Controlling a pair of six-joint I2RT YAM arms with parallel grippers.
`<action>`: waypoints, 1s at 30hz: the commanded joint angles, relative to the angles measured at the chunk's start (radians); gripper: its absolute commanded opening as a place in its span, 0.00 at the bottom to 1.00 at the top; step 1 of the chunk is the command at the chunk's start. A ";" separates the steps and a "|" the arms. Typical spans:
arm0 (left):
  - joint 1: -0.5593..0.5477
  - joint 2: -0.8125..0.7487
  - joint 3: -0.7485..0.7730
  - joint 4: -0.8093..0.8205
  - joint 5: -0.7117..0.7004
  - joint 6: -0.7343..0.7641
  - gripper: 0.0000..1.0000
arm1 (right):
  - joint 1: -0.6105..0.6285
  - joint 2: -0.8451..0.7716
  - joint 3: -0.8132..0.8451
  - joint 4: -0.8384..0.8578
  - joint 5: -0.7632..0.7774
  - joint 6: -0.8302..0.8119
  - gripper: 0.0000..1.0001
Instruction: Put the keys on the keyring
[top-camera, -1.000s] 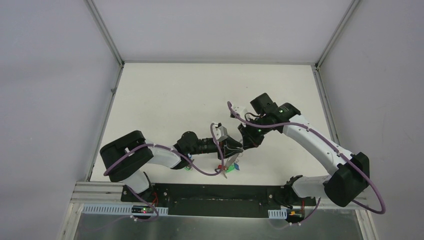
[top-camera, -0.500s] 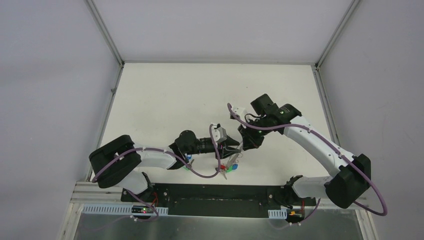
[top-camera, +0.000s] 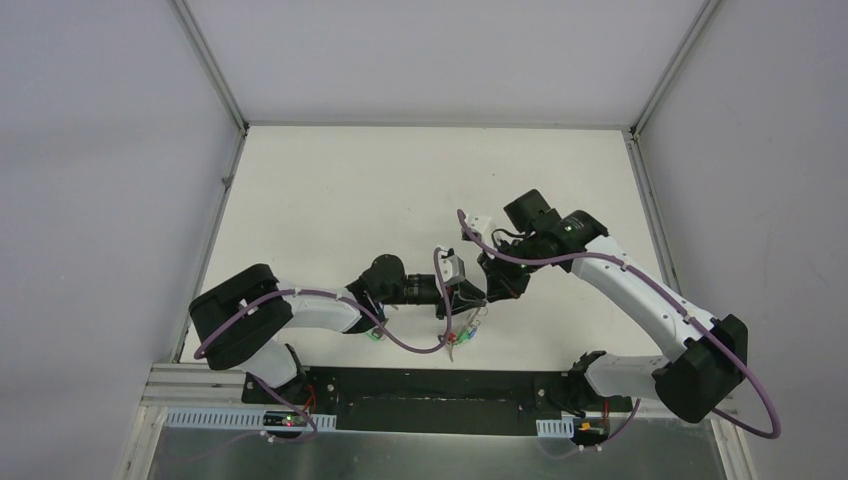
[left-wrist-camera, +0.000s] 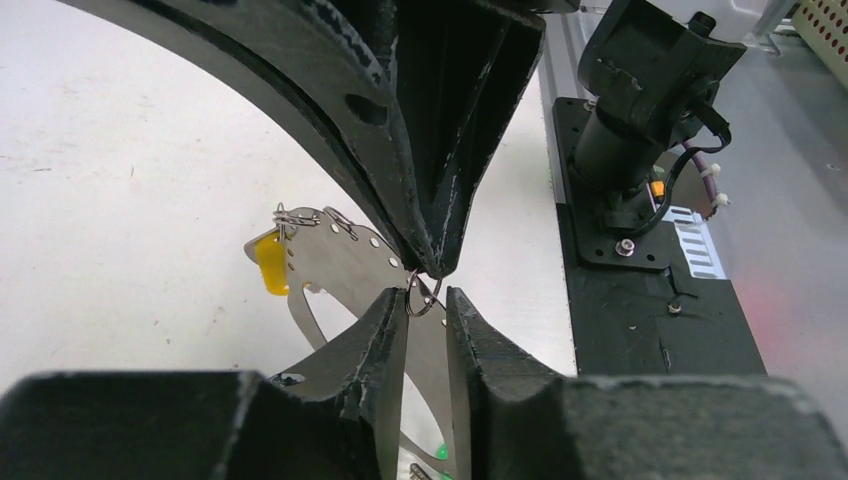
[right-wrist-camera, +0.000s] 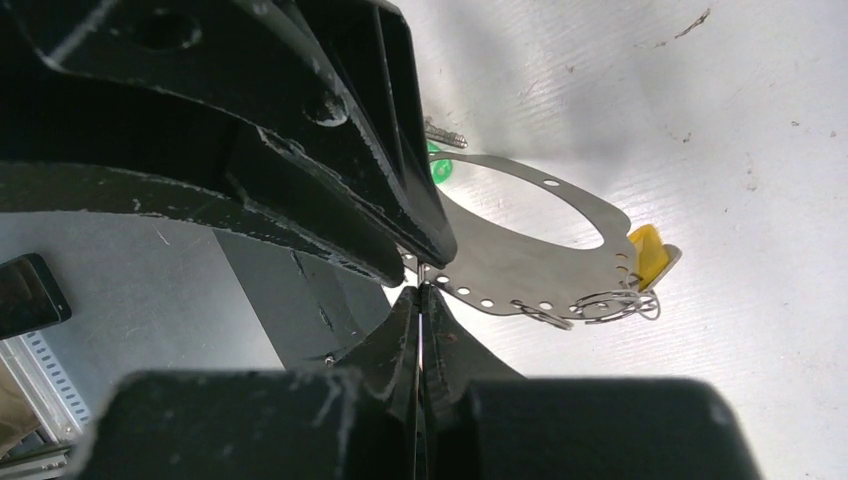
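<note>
The keyring is a flat grey metal loop with small holes along its rim, also seen in the right wrist view. It hangs in the air between the two grippers and carries a yellow tag and loose split rings. My right gripper is shut on a small split ring at the loop's rim. My left gripper meets it tip to tip, its jaws a narrow gap apart around that same ring. A key with a green tag lies on the table below. In the top view the grippers meet near the table's front edge.
Red and green tags dangle or lie just under the grippers, close to the black base plate. Another green spot shows beneath the left arm. The right arm's base stands off to the right of the work spot.
The left gripper has shifted slightly right and its jaws have narrowed around the small ring. The right gripper stays shut, and the hanging tags have moved a little.
</note>
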 joint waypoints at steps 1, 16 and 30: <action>0.013 0.016 0.043 0.056 0.044 -0.019 0.18 | 0.008 -0.027 0.013 0.013 -0.027 -0.025 0.00; 0.021 0.001 0.031 0.065 -0.006 -0.080 0.00 | 0.008 -0.056 0.001 0.067 0.005 -0.018 0.00; 0.023 -0.066 -0.064 0.305 -0.123 -0.130 0.00 | -0.006 -0.529 -0.335 0.612 0.125 0.220 0.67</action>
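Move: The small metal ring on the grey plate's edge sits about 1 cm to the right of the left hand's point, level with it, between its slightly parted fingertips; the right hand's shut fingers already hold it, about 1 cm left of and 1 cm below that hand's point. From the left hand, the plate's middle hangs roughly 2 cm back, 2 cm left and 4 cm down. Its yellow tag is some 6 cm ahead, 1 cm right and 4 cm down, and the green tag about 7 cm back, 4 cm left and 6 cm down. The left hand pinches the metal ring, shutting its fingers fully while the right still holds it, then keeps that grip as it eases about 1 cm forward and up. Only once the left is shut does the right hand open wide, let go of the ring and draw off about 4 cm up and slightly forward, its left-and-down-pointing fingers swinging up by some 25 degrees. ##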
